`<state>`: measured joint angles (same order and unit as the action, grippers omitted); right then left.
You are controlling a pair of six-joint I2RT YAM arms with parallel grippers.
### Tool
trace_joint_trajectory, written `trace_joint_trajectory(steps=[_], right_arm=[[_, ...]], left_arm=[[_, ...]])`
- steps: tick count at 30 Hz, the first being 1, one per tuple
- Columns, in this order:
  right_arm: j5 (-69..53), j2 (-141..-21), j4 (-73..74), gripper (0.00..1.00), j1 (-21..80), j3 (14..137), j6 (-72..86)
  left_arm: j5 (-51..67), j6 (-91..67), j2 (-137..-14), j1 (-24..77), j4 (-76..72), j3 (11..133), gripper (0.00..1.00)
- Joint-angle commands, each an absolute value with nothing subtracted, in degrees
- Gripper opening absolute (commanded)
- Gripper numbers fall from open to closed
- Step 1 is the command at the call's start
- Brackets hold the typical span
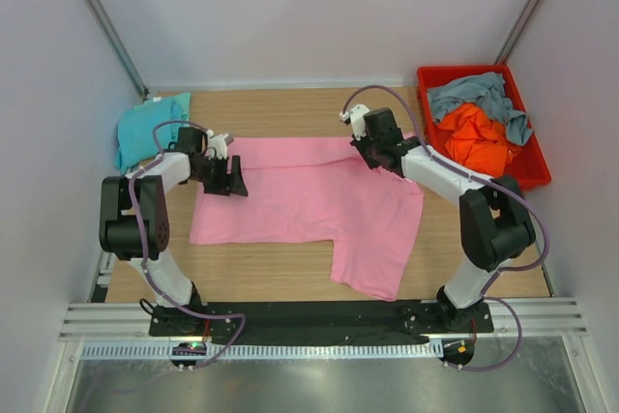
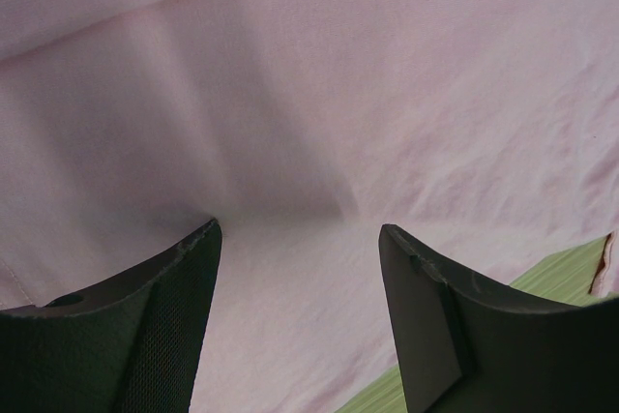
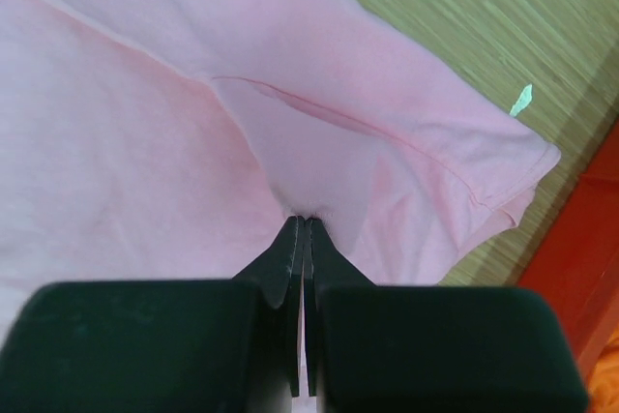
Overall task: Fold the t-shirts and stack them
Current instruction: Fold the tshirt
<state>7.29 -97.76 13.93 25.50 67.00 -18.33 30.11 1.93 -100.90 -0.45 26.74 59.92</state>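
The pink t-shirt (image 1: 309, 210) lies spread flat across the middle of the table, one flap hanging toward the front right. At its left edge my left gripper (image 1: 230, 179) stands open, its fingers (image 2: 174, 316) resting on the pink cloth (image 2: 309, 142) with nothing pinched. My right gripper (image 1: 372, 157) is at the shirt's upper right, shut on a small pucker of the pink fabric (image 3: 319, 191) beside the sleeve hem (image 3: 503, 191). A folded teal t-shirt (image 1: 147, 128) sits at the back left. The orange t-shirt (image 1: 476, 137) and grey-blue t-shirt (image 1: 479, 99) lie crumpled in the red bin.
The red plastic bin (image 1: 530, 157) stands at the back right, close beside the right arm. White walls enclose the wooden table (image 1: 290, 113) on three sides. A black rail (image 1: 309, 314) with both arm bases runs along the near edge.
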Motion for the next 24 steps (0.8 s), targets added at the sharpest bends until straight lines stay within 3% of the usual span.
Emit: trace_joint_trajectory(steps=[1,12,13,14,19,24], right_arm=[[1.15,-94.48,18.28,0.01,25.66,69.35,-14.07],[-11.77,-96.50,27.42,0.02,26.01,73.56,-8.96],[-12.39,-96.85,28.99,0.05,26.02,74.09,-9.05],[-13.09,-97.20,29.79,0.18,25.93,74.70,-8.97],[-13.01,-91.59,27.25,0.37,24.62,71.73,-6.51],[-12.05,-86.93,23.73,0.41,18.56,66.98,-3.69]], left_arm=[[29.36,2.99,-102.57,-0.53,26.28,60.03,0.68],[28.65,3.08,-102.30,-0.61,26.28,60.12,0.68],[28.48,2.99,-102.39,-0.53,26.37,60.20,0.68],[28.56,2.99,-102.48,-0.53,26.37,60.21,0.68],[28.13,3.16,-102.39,-0.53,26.28,60.12,0.68],[28.30,3.16,-102.48,-0.53,26.37,60.12,0.68]])
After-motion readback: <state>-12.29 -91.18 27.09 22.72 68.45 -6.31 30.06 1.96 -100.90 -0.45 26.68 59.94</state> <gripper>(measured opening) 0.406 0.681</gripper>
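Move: The right gripper already holds the raised far-sleeve corner of the pink t-shirt. Its laying spot on the shirt's middle is about 5 cm back, 4 cm left and 7 cm below. From this hand, the white neck tag lies some 10 cm right and 4 cm back, the middle of the folded-over strip 19 cm left and 3 cm ahead, and the red box 28 cm right and 8 cm ahead. From the left gripper, the laying spot is about 31 cm right and 1 cm back. Draw the right gripper back about 6 cm and at first some 4 cm left, carrying the pinched sleeve corner over the shirt while turning the fingers about 20 degrees steeper towards the cloth. Near the end of the pull, open the fingers to a bit under half, let the corner go, then rise a couple of centimetres while easing back right. ##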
